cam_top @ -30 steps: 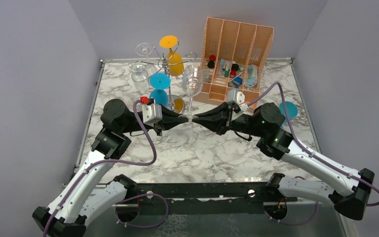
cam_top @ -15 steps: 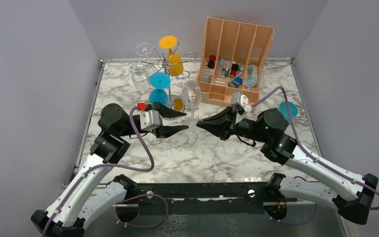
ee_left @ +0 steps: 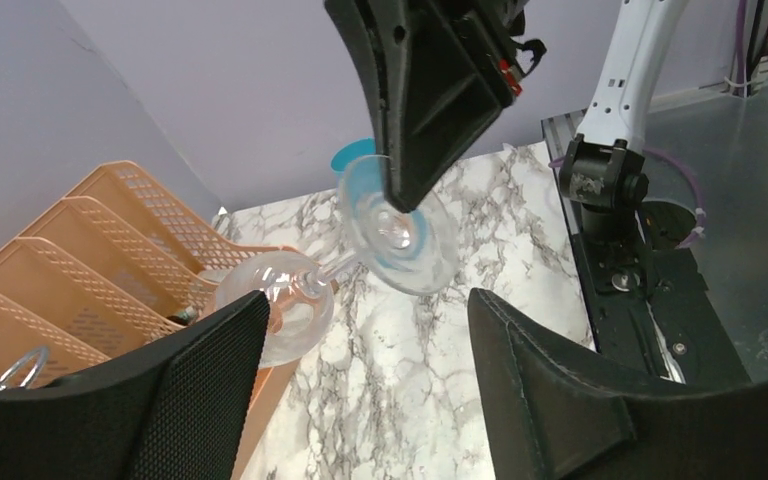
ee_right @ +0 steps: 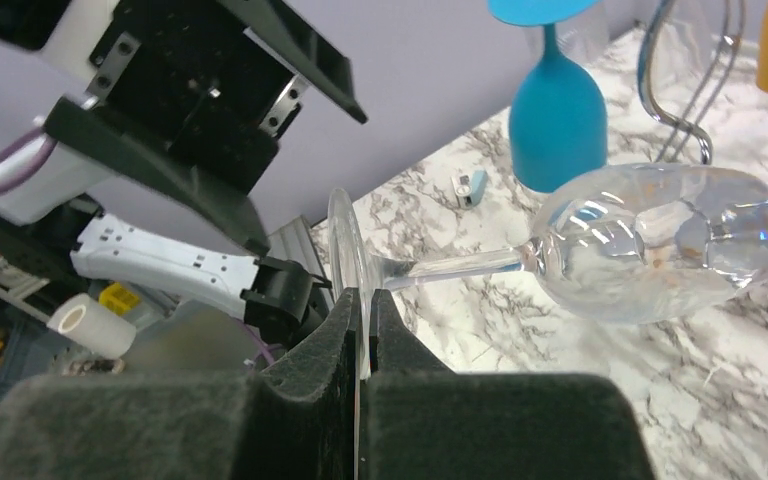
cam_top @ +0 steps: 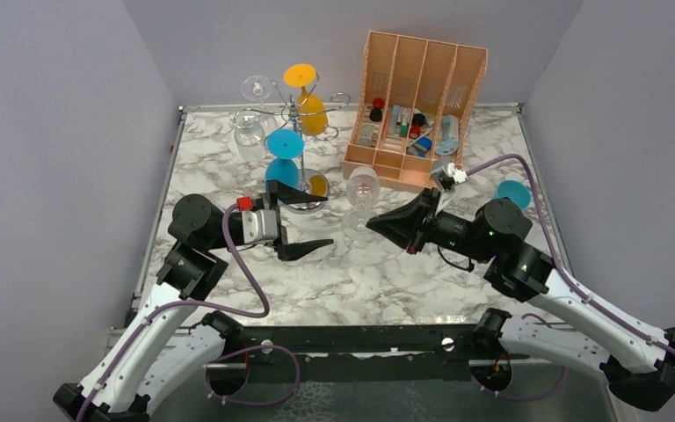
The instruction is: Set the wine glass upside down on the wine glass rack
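Observation:
A clear wine glass [cam_top: 361,187] lies about level in the air, bowl toward the organiser. My right gripper [cam_top: 378,221] is shut on the rim of its foot. In the right wrist view, the foot [ee_right: 345,250] is pinched between my fingers and the bowl [ee_right: 660,240] points away. My left gripper [cam_top: 309,221] is wide open and empty, left of the glass and apart from it. Its view shows the glass [ee_left: 275,300] beyond its fingers. The silver wire rack [cam_top: 296,112] stands at the back left, holding an orange glass [cam_top: 311,110], a blue glass [cam_top: 283,163] and a clear glass [cam_top: 248,127], all upside down.
An orange slotted organiser [cam_top: 417,97] with small items stands at the back right, close behind the held glass. A blue round piece [cam_top: 514,192] sits behind my right arm. A small blue and white item [ee_right: 470,187] lies on the marble near the blue glass [ee_right: 557,110].
My left gripper has let go of the glass, opened wide and drawn back left. My right gripper has moved right and tipped the glass from upright onto its side.

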You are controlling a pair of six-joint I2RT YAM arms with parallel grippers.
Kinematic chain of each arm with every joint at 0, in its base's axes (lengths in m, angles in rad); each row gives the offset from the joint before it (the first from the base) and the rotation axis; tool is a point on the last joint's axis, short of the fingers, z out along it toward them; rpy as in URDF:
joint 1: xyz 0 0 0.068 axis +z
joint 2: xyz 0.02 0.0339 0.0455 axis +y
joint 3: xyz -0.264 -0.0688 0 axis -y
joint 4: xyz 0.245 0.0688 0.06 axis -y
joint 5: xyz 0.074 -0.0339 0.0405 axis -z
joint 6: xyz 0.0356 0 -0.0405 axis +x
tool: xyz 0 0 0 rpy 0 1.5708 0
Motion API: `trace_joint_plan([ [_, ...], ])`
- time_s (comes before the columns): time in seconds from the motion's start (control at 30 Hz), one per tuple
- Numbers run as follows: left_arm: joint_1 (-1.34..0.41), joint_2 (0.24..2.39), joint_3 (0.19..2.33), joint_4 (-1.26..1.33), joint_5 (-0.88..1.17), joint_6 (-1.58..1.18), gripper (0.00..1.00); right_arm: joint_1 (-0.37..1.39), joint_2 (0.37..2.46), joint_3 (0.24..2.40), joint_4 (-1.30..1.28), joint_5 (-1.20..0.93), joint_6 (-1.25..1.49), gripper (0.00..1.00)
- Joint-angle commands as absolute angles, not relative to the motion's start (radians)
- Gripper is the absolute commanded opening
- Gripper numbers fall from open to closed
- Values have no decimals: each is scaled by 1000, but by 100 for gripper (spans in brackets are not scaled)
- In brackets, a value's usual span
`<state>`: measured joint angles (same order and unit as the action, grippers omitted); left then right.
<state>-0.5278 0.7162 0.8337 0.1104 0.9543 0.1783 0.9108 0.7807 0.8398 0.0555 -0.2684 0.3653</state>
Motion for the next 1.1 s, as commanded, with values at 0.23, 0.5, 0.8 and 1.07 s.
trace_joint_plan([
  [0.23, -532, 616, 736, 104, 858, 188, 99, 915, 946, 1066, -185, -30, 557, 1],
  [0.5, -532, 503, 621, 92, 724, 155, 99, 914, 1036, 1137, -167, 82, 652, 1],
  [0.8, -532, 366, 470, 121, 647, 111, 99, 894, 1104, 1193, -141, 233, 805, 1],
  [1.07, -532, 276, 364, 149, 589, 118, 99, 817, 1159, 1236, -112, 269, 916, 1],
])
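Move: The clear wine glass is already held by its foot in my right hand, its bowl pointing forward. The free hook at the near right of the rack lies about 19 cm ahead of that hand, 8 cm left and a few cm lower. The rack's hub is some 25 cm ahead and 15 left; the hanging blue goblet is 17 ahead, 16 left and 12 below. From my left hand, that hook is about 18 cm ahead, 1 cm right and 6 cm lower. I carry the wine glass forward about 12 cm towards the rack's free right side, almost level. My right wrist tips the bowl downward and turns clockwise, some 30 degrees each, while my fingers keep their pinch on the foot. My empty left hand opens the rest of the way and sinks about 10 cm, drifting some 4 cm left, clear of the glass. ##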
